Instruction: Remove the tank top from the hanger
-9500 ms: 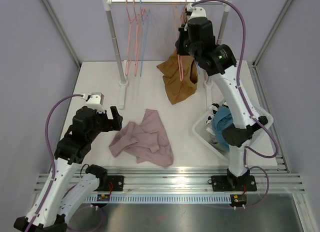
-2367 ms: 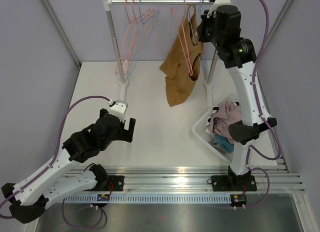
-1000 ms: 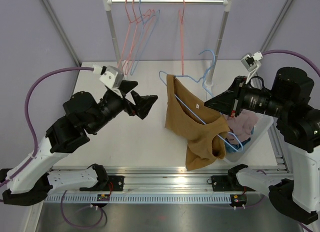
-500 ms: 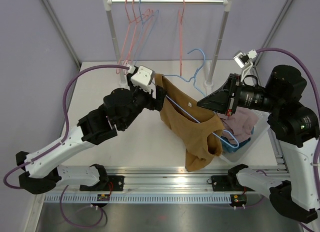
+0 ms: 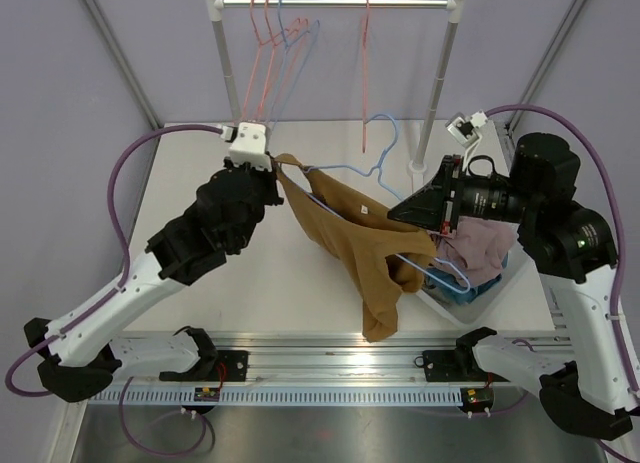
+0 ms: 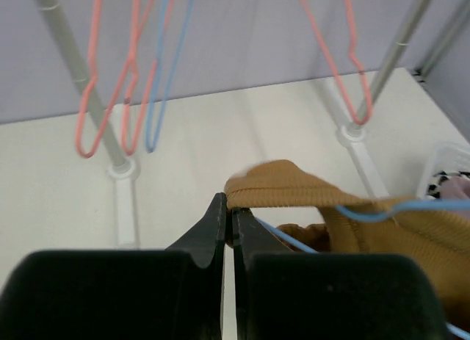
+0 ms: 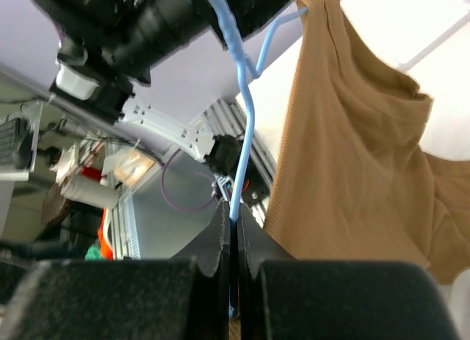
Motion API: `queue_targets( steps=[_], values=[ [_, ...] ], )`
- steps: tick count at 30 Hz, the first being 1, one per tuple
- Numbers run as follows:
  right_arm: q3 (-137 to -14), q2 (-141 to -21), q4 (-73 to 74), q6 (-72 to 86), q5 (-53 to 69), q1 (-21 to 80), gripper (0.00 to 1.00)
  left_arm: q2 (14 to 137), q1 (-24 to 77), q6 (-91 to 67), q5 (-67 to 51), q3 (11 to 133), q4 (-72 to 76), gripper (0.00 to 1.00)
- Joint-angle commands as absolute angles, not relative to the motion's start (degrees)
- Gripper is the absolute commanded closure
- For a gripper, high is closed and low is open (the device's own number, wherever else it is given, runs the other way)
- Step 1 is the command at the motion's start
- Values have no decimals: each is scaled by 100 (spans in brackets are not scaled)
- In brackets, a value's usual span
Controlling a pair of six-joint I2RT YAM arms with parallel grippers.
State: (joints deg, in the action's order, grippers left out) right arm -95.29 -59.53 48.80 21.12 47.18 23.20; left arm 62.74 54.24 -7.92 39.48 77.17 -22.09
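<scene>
A brown tank top (image 5: 350,245) hangs stretched in the air on a light blue wire hanger (image 5: 381,148), above the white table. My left gripper (image 5: 279,169) is shut on the top's shoulder strap at the upper left end. In the left wrist view the jaws (image 6: 228,211) pinch the ribbed strap of the tank top (image 6: 294,191), and the hanger's blue wire (image 6: 400,207) runs beside it. My right gripper (image 5: 394,214) is shut on the hanger's wire near the garment's right side. Its wrist view shows the hanger (image 7: 239,98) rising from the shut gripper (image 7: 233,224), with the tank top (image 7: 345,149) draped to the right.
A clothes rack (image 5: 335,1) at the back carries pink hangers (image 5: 262,53), a blue one (image 5: 300,53) and a lone pink one (image 5: 365,63). Its right post (image 5: 437,83) stands just behind the held hanger. A white basket (image 5: 482,299) with pink and blue clothes sits under my right arm.
My left gripper has shut on the tank top's strap after moving up and toward the middle. The right gripper holds the hanger and has moved toward the front of the table.
</scene>
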Motion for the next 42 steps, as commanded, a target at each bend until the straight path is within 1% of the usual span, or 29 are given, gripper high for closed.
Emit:
queue_targets(
  steps=[1,4,6,10,13,14,16,17,18,20,21,22,23,24,25,26,27,28,29,31,32,34,35,36,37,38,39,40,42],
  values=[
    [-8994,-5889,4247,1793,5717,2311,100,5757,4985,-1545,4859,7708,-2538,100],
    [-8414,-5784,3263,2029,6457,2303,100,5695,4510,-1915,4817,7787,-3154,100],
    [-8236,-5722,2719,2250,6521,2311,100,5687,4203,-2161,4694,7813,-3574,100],
    [-7998,-5651,2294,2276,6601,2311,100,5616,3675,-2443,4088,7770,-3920,100],
    [-7771,-5573,2023,2320,6373,2303,100,5450,3419,-2487,3255,7621,-3946,100],
    [-7648,-5537,1839,2407,6381,2303,100,5371,3384,-2540,3139,7594,-3964,100],
    [-7167,-5397,865,2635,6582,2303,100,5309,3270,-2575,2954,7497,-4043,100],
    [-6989,-5344,435,2941,6705,2311,100,5282,3209,-2566,2675,7471,-4060,100],
    [-6822,-5309,-474,3101,6776,2320,100,5247,3121,-2540,2533,7436,-4078,100],
    [-6522,-5335,-1261,3391,6514,2355,100,5195,3076,-2331,1857,7392,-3982,100],
    [-6443,-5361,-1605,3549,6356,2390,100,5099,3076,-2225,1524,7339,-3877,100],
    [-6251,-5422,-2035,3699,5937,2478,100,5028,3076,-2111,1120,7147,-3763,100],
    [-6136,-5458,-2927,4022,5637,2583,100,4923,3085,-1944,342,7032,-3475,100],
    [-5996,-5589,-3344,4086,5347,2871,100,4757,3085,-1899,21,6875,-3332,100],
    [-5959,-5677,-3714,4000,4735,3057,100,4694,3085,-1855,-739,6682,-3261,100],
    [-5968,-5791,-4222,3886,4450,3224,100,4632,3085,-1794,-965,6610,-3217,100],
    [-6011,-5914,-4428,3789,4247,3574,100,4606,3094,-1767,-1115,6548,-3226,100],
    [-6229,-6254,-4830,3605,4080,3664,100,4553,3094,-1697,-1255,6504,-3365,100],
    [-6345,-6441,-4834,3569,4017,3761,100,4527,3085,-1661,-1239,6487,-3445,100],
    [-6408,-6933,-5919,3577,3651,3910,100,4439,3094,-1547,-1309,6434,-3568,100],
    [-6338,-7074,-6872,3560,3447,3920,100,4404,3085,-1442,-1379,6399,-3681,100],
    [-6144,-7338,-7547,3368,2974,3929,100,4325,3085,-1424,-1127,6337,-3770,100],
    [-6048,-7261,-7437,3166,2779,3929,100,4229,3085,-1433,-951,6302,-3884,100],
    [-5908,-6903,-7061,2947,2560,3937,100,4210,3085,-1433,-784,6267,-3972,100],
    [-5854,-6665,-6570,2353,2018,3955,100,4201,3085,-1433,-434,6258,-4060,100],
    [-5784,-6427,-5634,2016,1708,3981,100,4192,3085,-1424,-335,6232,-4208,100],
    [-5540,-6042,-5416,1717,1140,3981,100,4184,3085,-1406,-282,6136,-4236,100],
    [-5328,-5873,-5405,1314,829,3990,100,4149,3085,-1398,-273,6056,-4236,100],
    [-4828,-5391,-5459,1056,40,3990,100,4035,3085,-1467,-220,5776,-4131,100]
  ],
)
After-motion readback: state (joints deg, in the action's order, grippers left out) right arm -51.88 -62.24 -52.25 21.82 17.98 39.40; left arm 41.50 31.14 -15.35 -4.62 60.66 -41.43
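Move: Left hand, already pinching the tan tank top's upper edge: the hanger's left end is about 3 cm to its right and barely 1 cm ahead, the tank top's middle some 14 cm right, 8 cm back and 10 cm lower. The rail's bunched hangers are about 18 cm ahead, 1 cm left. From the right hand, which grips the blue hanger's wire, the tank top's middle is 8 cm left, 2 cm ahead and 12 cm lower; the basket lies about 19 cm right, 6 cm ahead, far below. The left fingers keep their pinch on the tank top's edge and draw it left about 10 cm, off past the hanger's end, then swing down and back towards the base, coming partly back to the right and tipping down. The right hand keeps hold of the hanger, dips about 4 cm, then sweeps it left, forward and up, easing back right at the end, its fingers tilting upward. ##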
